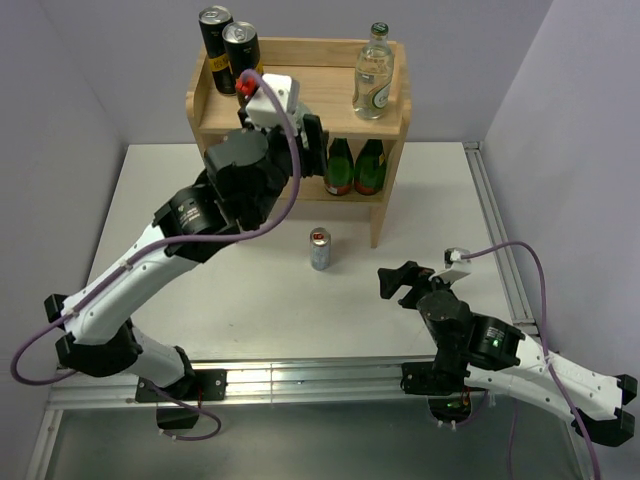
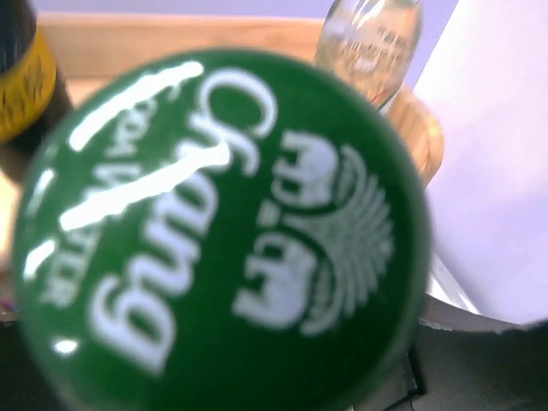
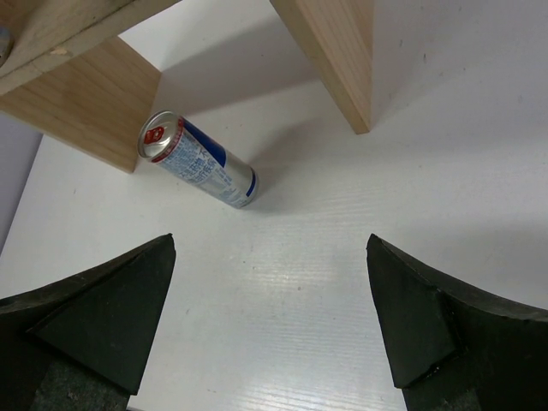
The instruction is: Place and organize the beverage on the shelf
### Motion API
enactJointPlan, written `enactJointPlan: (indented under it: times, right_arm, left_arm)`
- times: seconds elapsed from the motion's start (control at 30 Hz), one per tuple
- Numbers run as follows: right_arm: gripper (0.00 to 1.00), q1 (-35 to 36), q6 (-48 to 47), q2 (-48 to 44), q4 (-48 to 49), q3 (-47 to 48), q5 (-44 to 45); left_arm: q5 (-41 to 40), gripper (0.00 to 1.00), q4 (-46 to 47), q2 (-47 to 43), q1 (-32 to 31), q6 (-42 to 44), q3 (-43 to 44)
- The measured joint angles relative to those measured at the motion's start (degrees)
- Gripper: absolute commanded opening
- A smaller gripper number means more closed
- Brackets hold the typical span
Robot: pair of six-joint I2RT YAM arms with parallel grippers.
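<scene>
The wooden shelf (image 1: 300, 85) stands at the back of the table. Two black cans with gold bands (image 1: 215, 30) (image 1: 241, 50) stand on its top board at the left, and a clear green-capped bottle (image 1: 374, 75) at the right. My left gripper (image 1: 312, 135) reaches over the top board, shut on a second bottle whose green cap (image 2: 223, 231) fills the left wrist view; its body is mostly hidden and the fingers show only in part. A silver-blue-red can (image 1: 320, 249) stands upright on the table before the shelf. My right gripper (image 1: 395, 282) stands open and empty, the can (image 3: 199, 160) well ahead of it.
Two dark green bottles (image 1: 340, 165) (image 1: 370, 165) stand on the shelf's lower tier. The shelf's front right leg (image 3: 334, 51) reaches the table just beyond the can. A metal rail (image 1: 300, 375) runs along the table's near edge.
</scene>
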Motion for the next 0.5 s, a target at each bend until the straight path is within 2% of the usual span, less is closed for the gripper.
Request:
enactJointPlan:
  times: [0.1,0.23,0.5]
  right_arm:
    - [1.00,0.0,0.0,-0.8,0.0,-0.2,0.0]
    - [1.00,0.0,0.0,-1.4,0.1,-0.6,0.0]
    - [1.00,0.0,0.0,-3.5,0.1,-0.8,0.0]
  left_arm:
    - [0.8,0.00,-3.0,5.5,0.8,2.7,9.8]
    - [3.3,0.00,-5.4,11.7,3.0,4.5,17.6]
    - [6.8,0.00,-4.4,18.8,7.3,7.7,20.3]
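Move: I hold the green-capped bottle in my left hand, its cap leaning back at my wrist. The free spot on the top shelf lies about 11 cm ahead, 5 cm to the right and 8 cm below. The clear bottle stands roughly 12 cm ahead and 12 cm right; the nearer black can some 12 cm ahead and 7 cm left, both near hand height. From my right hand that spot is about 21 cm ahead, 22 cm left and 24 cm above. I carry the bottle in over the top shelf with my left hand, about 8 cm forward and 4 cm to the right, closing in on the clear bottle's left side. The path arches: up a little over 2 cm, then down about 3 cm. Meanwhile my wrist rolls some 10 degrees, left side up, and my fingers keep their hold on the bottle's body. ##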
